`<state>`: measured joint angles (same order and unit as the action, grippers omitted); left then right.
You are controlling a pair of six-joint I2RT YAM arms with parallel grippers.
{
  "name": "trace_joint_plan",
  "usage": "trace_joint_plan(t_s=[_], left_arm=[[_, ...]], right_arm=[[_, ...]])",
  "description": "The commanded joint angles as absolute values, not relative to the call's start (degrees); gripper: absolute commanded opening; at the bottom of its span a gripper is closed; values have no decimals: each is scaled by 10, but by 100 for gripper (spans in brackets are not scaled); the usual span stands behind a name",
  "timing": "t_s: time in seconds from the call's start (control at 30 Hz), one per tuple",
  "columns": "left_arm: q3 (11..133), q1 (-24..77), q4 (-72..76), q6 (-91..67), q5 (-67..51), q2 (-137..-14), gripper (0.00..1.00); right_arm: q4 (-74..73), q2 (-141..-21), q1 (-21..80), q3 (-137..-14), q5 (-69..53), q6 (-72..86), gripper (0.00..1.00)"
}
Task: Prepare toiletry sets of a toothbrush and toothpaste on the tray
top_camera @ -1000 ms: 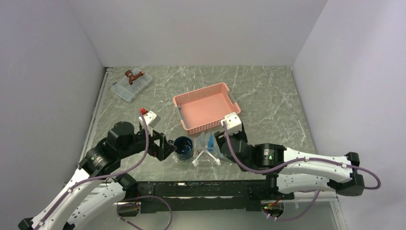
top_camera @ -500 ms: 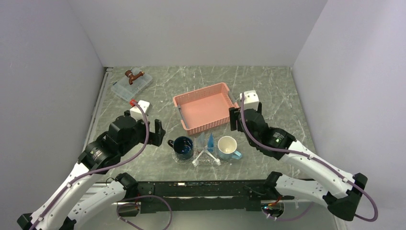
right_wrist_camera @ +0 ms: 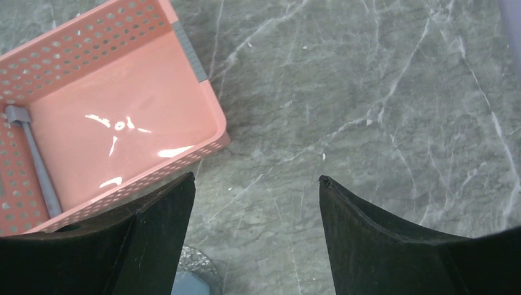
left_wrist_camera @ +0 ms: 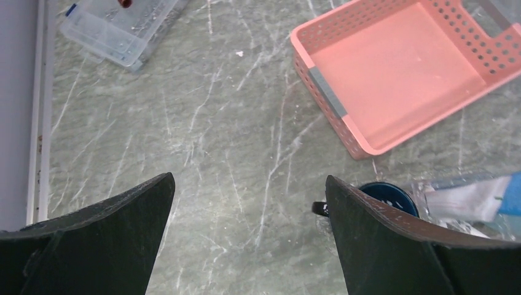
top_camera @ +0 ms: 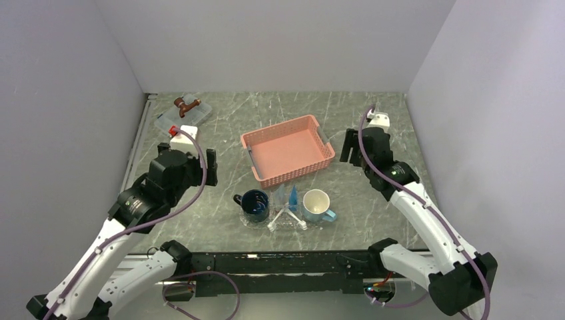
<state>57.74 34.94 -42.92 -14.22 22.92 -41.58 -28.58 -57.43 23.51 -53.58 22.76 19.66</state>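
Note:
The clear bumpy tray [top_camera: 258, 223] lies near the table's front edge. On it two whitish toothbrushes [top_camera: 286, 219] lie crossed, with two blue toothpaste tubes [top_camera: 292, 198] behind them. My left gripper [top_camera: 210, 167] is open and empty, up and to the left of the tray. In the left wrist view [left_wrist_camera: 249, 178] the tray's edge [left_wrist_camera: 424, 184], a whitish toothbrush [left_wrist_camera: 461, 200] and a blue tube [left_wrist_camera: 513, 193] show at lower right. My right gripper [top_camera: 346, 147] is open and empty, beside the basket's right end; in the right wrist view [right_wrist_camera: 256, 178] it is over bare table.
A dark blue mug [top_camera: 255, 205] stands at the tray's left end and a light blue mug [top_camera: 318, 205] at its right. A pink lattice basket [top_camera: 288, 149] sits behind them. A clear lidded box [top_camera: 183, 118] lies at the far left.
Both arms have drawn back from the tray, the left up and to the left, the right up and to the right. The light blue mug now stands uncovered.

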Motion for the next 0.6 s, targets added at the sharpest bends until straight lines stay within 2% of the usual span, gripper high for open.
trace_joint_plan(t_s=[0.0, 0.4, 0.47, 0.5, 0.57], left_arm=[[603, 318, -402, -130, 242, -441, 99], [605, 203, -390, -151, 182, -515, 99], [589, 182, -377, -156, 160, -513, 99], [582, 173, -372, -158, 148, -511, 99], [573, 159, -367, -160, 136, -506, 100]], right_arm=[[-259, -575, 189, -549, 181, 221, 76], [-216, -572, 134, -503, 176, 252, 80], [-214, -570, 134, -501, 182, 258, 87], [-218, -574, 134, -502, 186, 262, 97], [-233, -587, 135, -514, 186, 262, 100]])
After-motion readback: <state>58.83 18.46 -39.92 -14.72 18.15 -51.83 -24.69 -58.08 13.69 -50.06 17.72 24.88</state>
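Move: Both hands are empty. The toothbrush pair on the clear tray lies about 23 cm to the left hand's right, 9 cm back and 26 below; the navy mug is 14 cm right and 9 back, the pink basket's middle 24 right and 10 ahead. From the right hand, the toothbrush pair is some 22 cm left, 17 back and 21 below, the light-blue mug 13 left and 16 back, and the basket's middle 20 left and 3 ahead. Forward and outward to its left goes the left hand, about 5 cm and 4 cm, sinking nearly 3 cm and turning some 15 degrees counter-clockwise, away from the mugs with its fingers still wide open. The right hand eases about 3 cm to its right, away from the basket, then sinks to some 2 cm lower; it turns slightly clockwise and spreads its fingers almost fully towards the end. Neither touches anything. ##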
